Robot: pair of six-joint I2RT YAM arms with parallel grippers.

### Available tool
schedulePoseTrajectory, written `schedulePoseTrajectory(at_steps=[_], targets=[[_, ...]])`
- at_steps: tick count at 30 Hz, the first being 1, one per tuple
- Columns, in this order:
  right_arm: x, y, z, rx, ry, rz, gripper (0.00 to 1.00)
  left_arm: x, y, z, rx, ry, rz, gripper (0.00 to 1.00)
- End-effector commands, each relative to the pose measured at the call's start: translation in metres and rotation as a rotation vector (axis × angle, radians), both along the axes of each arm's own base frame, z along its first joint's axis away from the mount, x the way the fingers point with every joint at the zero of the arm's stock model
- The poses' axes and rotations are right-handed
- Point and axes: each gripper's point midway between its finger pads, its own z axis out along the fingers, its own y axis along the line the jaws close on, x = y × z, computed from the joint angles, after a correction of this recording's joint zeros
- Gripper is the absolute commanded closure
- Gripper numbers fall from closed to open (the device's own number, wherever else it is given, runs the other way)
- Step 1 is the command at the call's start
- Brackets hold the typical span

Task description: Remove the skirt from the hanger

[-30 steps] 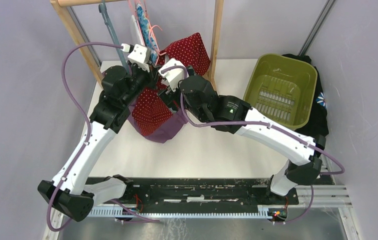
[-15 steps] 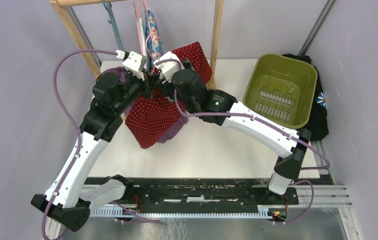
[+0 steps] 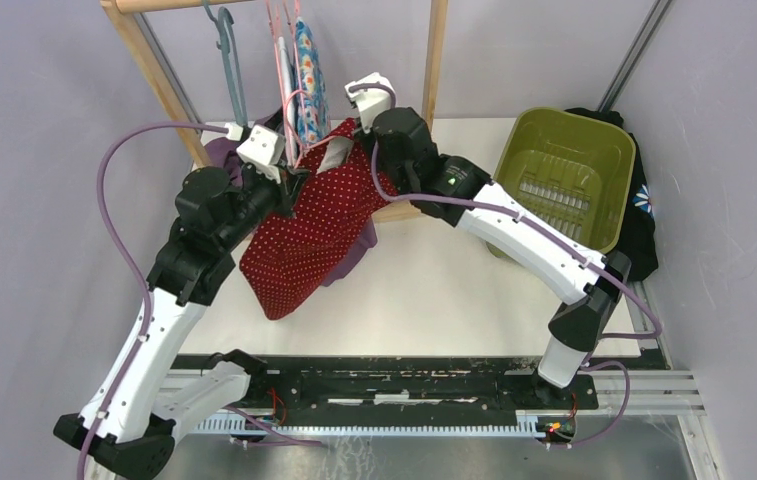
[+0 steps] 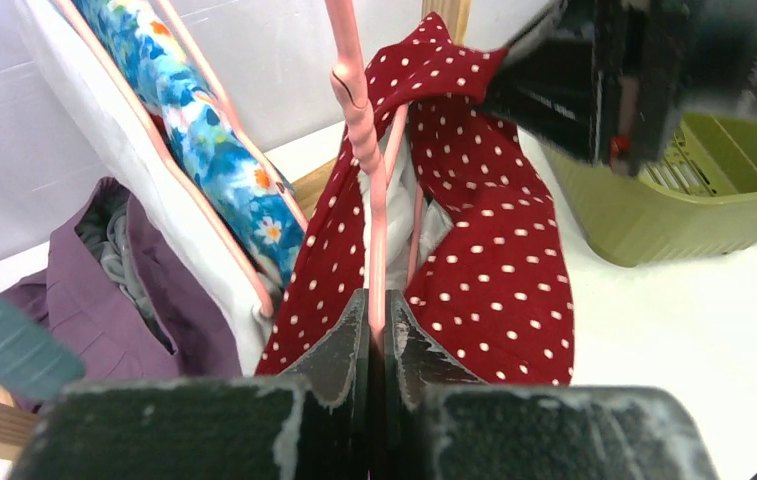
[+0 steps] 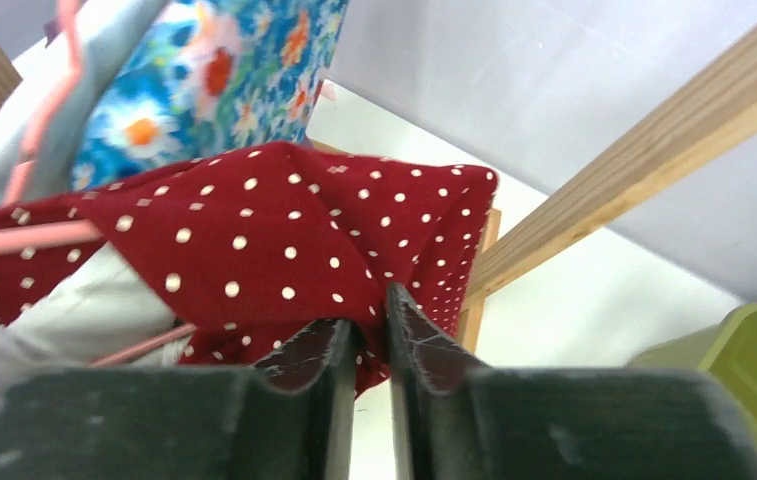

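The red white-dotted skirt (image 3: 309, 230) hangs on a pink hanger (image 4: 362, 130) under the wooden rack and drapes down to the table. My left gripper (image 3: 292, 185) (image 4: 376, 310) is shut on the pink hanger's shaft, below its hook. My right gripper (image 3: 354, 135) (image 5: 372, 318) is shut on a fold of the skirt (image 5: 284, 230) at its upper right corner and holds that corner up and to the right. The skirt's white lining (image 4: 399, 205) shows at the open waist.
A floral garment (image 3: 307, 70) on another pink hanger and a grey empty hanger (image 3: 226, 60) hang on the rack. Purple cloth (image 3: 354, 255) lies under the skirt. A wooden rack post (image 3: 436, 60) stands right of my right gripper. A green bin (image 3: 562, 180) sits at the right.
Both grippers rose and moved back toward the rack. My right gripper pulled the skirt's corner up and right; the skirt now hangs stretched and longer, and the hanger stands more upright.
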Motion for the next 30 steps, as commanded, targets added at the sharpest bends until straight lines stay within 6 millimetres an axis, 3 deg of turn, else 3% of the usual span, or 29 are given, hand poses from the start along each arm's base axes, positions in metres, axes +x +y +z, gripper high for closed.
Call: schedulePoseTrajectory(at_steps=[1, 3, 11, 21, 30], targets=[[0.007, -0.007, 0.007, 0.088, 0.035, 0.014, 0.87, -0.005, 0.01, 0.027, 0.01, -0.118, 0.019, 0.97], [0.005, -0.007, 0.007, 0.098, 0.041, 0.026, 0.99, -0.004, 0.009, 0.028, 0.012, -0.113, 0.018, 0.97], [0.02, -0.029, 0.007, 0.097, 0.025, -0.038, 0.99, -0.016, 0.007, 0.027, 0.018, -0.102, -0.02, 0.97], [0.057, -0.065, 0.023, 0.126, -0.018, -0.134, 0.99, -0.037, 0.017, 0.001, 0.044, -0.019, -0.018, 0.97], [0.098, -0.1, 0.003, 0.098, 0.006, -0.215, 0.99, -0.08, 0.014, 0.017, 0.01, -0.051, -0.132, 0.97]])
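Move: The skirt's upper edge lies right between the right hand's closing fingers, the skirt's middle some 12 cm back from that hand, 8 cm left and 9 cm lower. The blue floral garment hangs about 6 cm ahead of the right hand and 8 cm to its left. From the left hand, already gripping the pink hanger, that skirt edge is roughly 11 cm ahead and 12 cm to the right, about level. Right fingers shut on the skirt edge, pulling forward-right about 6 cm; left draws its hanger back 4 cm. ##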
